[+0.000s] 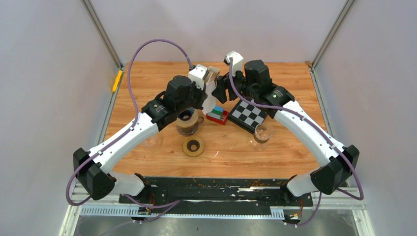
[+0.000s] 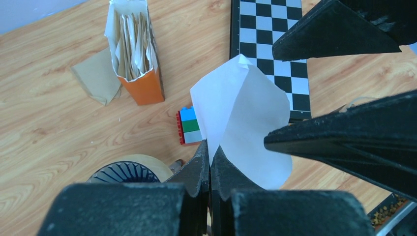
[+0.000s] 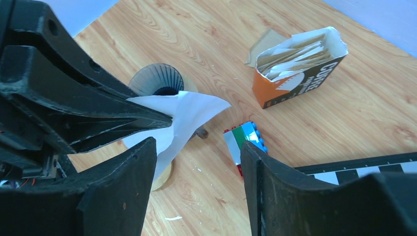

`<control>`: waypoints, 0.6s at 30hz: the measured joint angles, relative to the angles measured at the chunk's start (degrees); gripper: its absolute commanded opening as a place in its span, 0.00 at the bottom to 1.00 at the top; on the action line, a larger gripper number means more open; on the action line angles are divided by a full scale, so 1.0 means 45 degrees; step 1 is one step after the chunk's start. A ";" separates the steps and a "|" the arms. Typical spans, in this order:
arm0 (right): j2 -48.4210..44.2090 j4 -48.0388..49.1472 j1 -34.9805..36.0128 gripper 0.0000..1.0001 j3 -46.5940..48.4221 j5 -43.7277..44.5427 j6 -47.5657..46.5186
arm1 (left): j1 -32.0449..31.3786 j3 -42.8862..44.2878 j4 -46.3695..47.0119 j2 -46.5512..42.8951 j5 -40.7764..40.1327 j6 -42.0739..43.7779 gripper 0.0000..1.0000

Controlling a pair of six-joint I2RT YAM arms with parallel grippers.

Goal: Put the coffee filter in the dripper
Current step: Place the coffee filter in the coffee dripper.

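A white paper coffee filter (image 2: 246, 118) hangs in the air, pinched at one edge by my left gripper (image 2: 210, 147), which is shut on it. The filter (image 1: 210, 96) is a little behind and to the right of the dripper (image 1: 188, 120), a ribbed cone on a tan base that also shows in the left wrist view (image 2: 129, 172). My right gripper (image 3: 196, 142) faces the left one, open. The filter (image 3: 189, 115) lies just beside its left finger (image 3: 133, 177), and nothing sits between the jaws. The dripper (image 3: 160, 81) shows behind the filter there.
An orange box of filters (image 2: 135, 54) stands behind, with a brown paper piece (image 2: 96, 76) beside it. A coloured brick block (image 1: 217, 114), a checkerboard (image 1: 248, 115), a glass (image 1: 262, 132) and a brown ring (image 1: 193, 146) lie on the wooden table (image 1: 290, 83).
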 measured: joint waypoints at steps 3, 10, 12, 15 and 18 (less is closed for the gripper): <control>0.0000 -0.0024 0.0000 0.54 0.0000 0.0505 -0.0199 | 0.0000 0.0000 0.0068 0.0000 -0.0107 0.0000 0.00; 0.0000 -0.0024 0.0019 0.42 0.0000 0.0933 -0.0539 | 0.0000 0.0000 0.0257 -0.0005 -0.0185 0.0000 0.00; 0.0000 -0.0024 0.0039 0.40 0.0000 0.0962 -0.0593 | 0.0000 0.0000 0.0282 0.0000 -0.0180 0.0000 0.00; 0.0000 -0.0024 0.0087 0.36 0.0000 0.1059 -0.0690 | 0.0000 0.0000 0.0321 -0.0005 -0.0165 0.0005 0.00; 0.0005 -0.0024 0.0117 0.34 0.0000 0.1292 -0.0928 | 0.0000 0.0000 0.0335 -0.0005 -0.0078 0.0019 0.00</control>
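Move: The coffee filter, held in the left fingers, has its middle about 3 cm to the right hand's left, level fore and aft and 1 cm lower. The toy bricks lie about 4 cm ahead of the right hand and 28 cm below. From the left hand, the dripper is some 7 cm left, 2 cm back and 13 cm down; the filter box is about 13 cm ahead, 3 cm right and 22 cm down. Right hand eases about 1.5 cm forward-right, half-closing its fingers beside the filter, which the left keeps pinched. ##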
